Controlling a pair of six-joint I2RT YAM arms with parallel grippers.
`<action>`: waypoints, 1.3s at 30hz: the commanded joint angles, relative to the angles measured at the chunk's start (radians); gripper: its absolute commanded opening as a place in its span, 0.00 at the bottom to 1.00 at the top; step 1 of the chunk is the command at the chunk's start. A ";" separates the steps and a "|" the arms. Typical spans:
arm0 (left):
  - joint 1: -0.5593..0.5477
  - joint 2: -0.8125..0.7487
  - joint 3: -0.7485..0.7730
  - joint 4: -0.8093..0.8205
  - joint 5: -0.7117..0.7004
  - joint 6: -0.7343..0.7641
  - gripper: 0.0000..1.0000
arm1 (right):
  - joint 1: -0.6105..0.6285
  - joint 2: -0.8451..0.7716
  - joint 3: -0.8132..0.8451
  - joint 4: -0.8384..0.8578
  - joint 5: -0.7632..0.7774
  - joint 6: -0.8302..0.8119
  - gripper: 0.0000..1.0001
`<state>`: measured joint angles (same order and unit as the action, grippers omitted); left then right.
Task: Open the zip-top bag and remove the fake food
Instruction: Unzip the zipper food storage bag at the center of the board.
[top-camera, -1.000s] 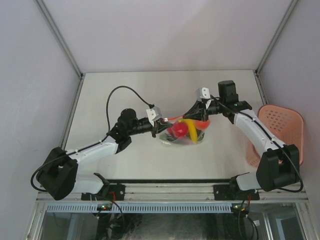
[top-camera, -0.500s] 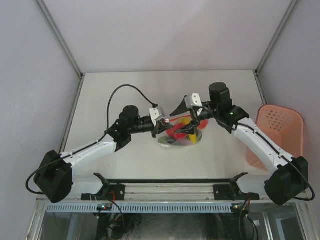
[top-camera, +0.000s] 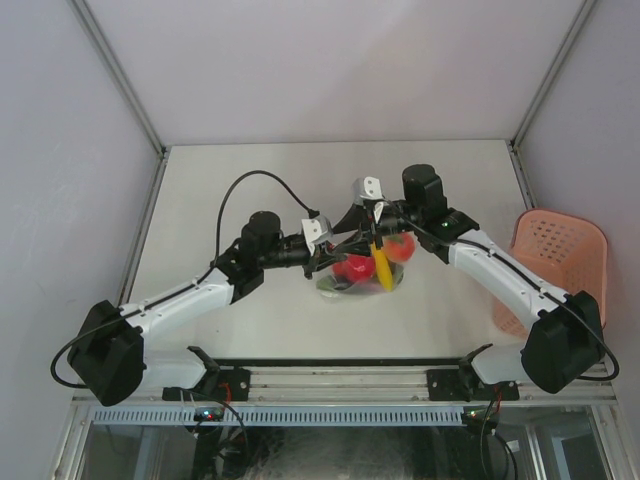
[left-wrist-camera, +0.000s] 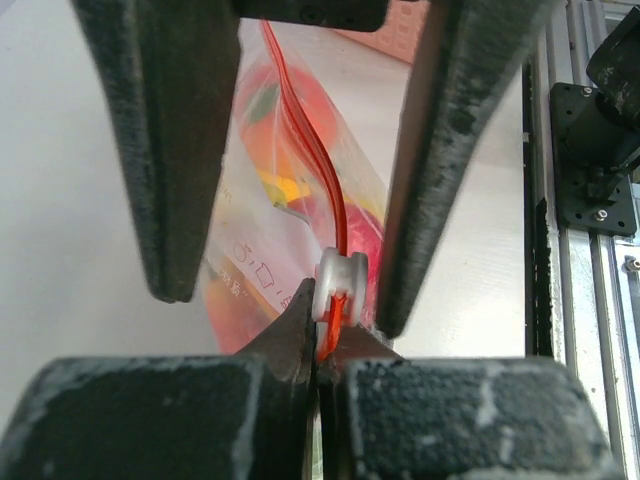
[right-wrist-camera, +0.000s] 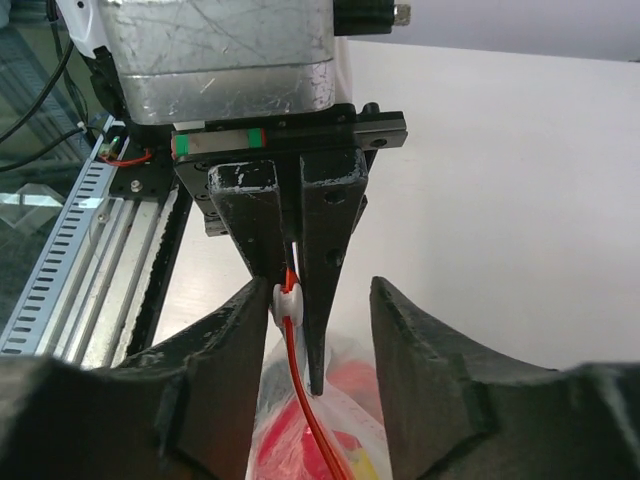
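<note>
The zip-top bag (top-camera: 360, 275) lies mid-table with the fake food inside: a red round piece (top-camera: 352, 266), a yellow piece (top-camera: 381, 265) and an orange piece (top-camera: 401, 248). My left gripper (top-camera: 326, 247) is shut on the end of the bag's red zip strip (left-wrist-camera: 322, 338), just behind the white slider (left-wrist-camera: 340, 284). My right gripper (top-camera: 353, 221) is open and faces the left one. Its fingers (left-wrist-camera: 168, 150) straddle the strip and the slider (right-wrist-camera: 288, 300); the slider sits against its left finger (right-wrist-camera: 235, 360). The strip (right-wrist-camera: 312, 420) runs down into the bag.
A pink perforated basket (top-camera: 562, 262) stands at the table's right edge. The rail and arm bases (top-camera: 340, 385) line the near edge. Grey walls close in the back and both sides.
My right gripper has moved left along the top of the bag, from its right end toward my left gripper, and now brackets the slider. The left gripper has kept its hold.
</note>
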<state>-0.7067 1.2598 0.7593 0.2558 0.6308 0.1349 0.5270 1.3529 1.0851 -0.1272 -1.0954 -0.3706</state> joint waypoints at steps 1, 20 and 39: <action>-0.007 -0.027 0.068 0.006 -0.010 0.030 0.00 | 0.011 -0.004 0.004 0.041 0.008 0.020 0.40; -0.007 -0.036 0.080 -0.036 -0.048 0.051 0.00 | 0.005 -0.012 0.005 -0.024 0.003 -0.051 0.14; 0.022 -0.072 0.094 -0.094 -0.103 0.085 0.00 | -0.091 -0.049 0.004 -0.055 -0.017 -0.078 0.00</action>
<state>-0.6998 1.2331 0.7891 0.1631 0.5434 0.1932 0.4667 1.3449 1.0851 -0.1787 -1.1088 -0.4267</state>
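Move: The white zip slider sits between the right hand's half-open fingertips, about 1 cm back of their middle. It is also roughly 2 cm to the right of the left hand's shut fingers, which still hold the end of the red zip strip. The bag hangs below: from the right hand, the red fruit is some 5 cm right, 4 back and 8 down; the banana is 5 cm farther right than the red fruit. The right fingers close from half open and pinch the white slider while that hand stays nearly in place. They then draw the slider rightward about 1.5 cm and roughly 1 cm forward, away from the left hand. The left hand keeps its pinch on the strip's end and eases forward and left, a bit over 1 cm each way, pulling against the right. ##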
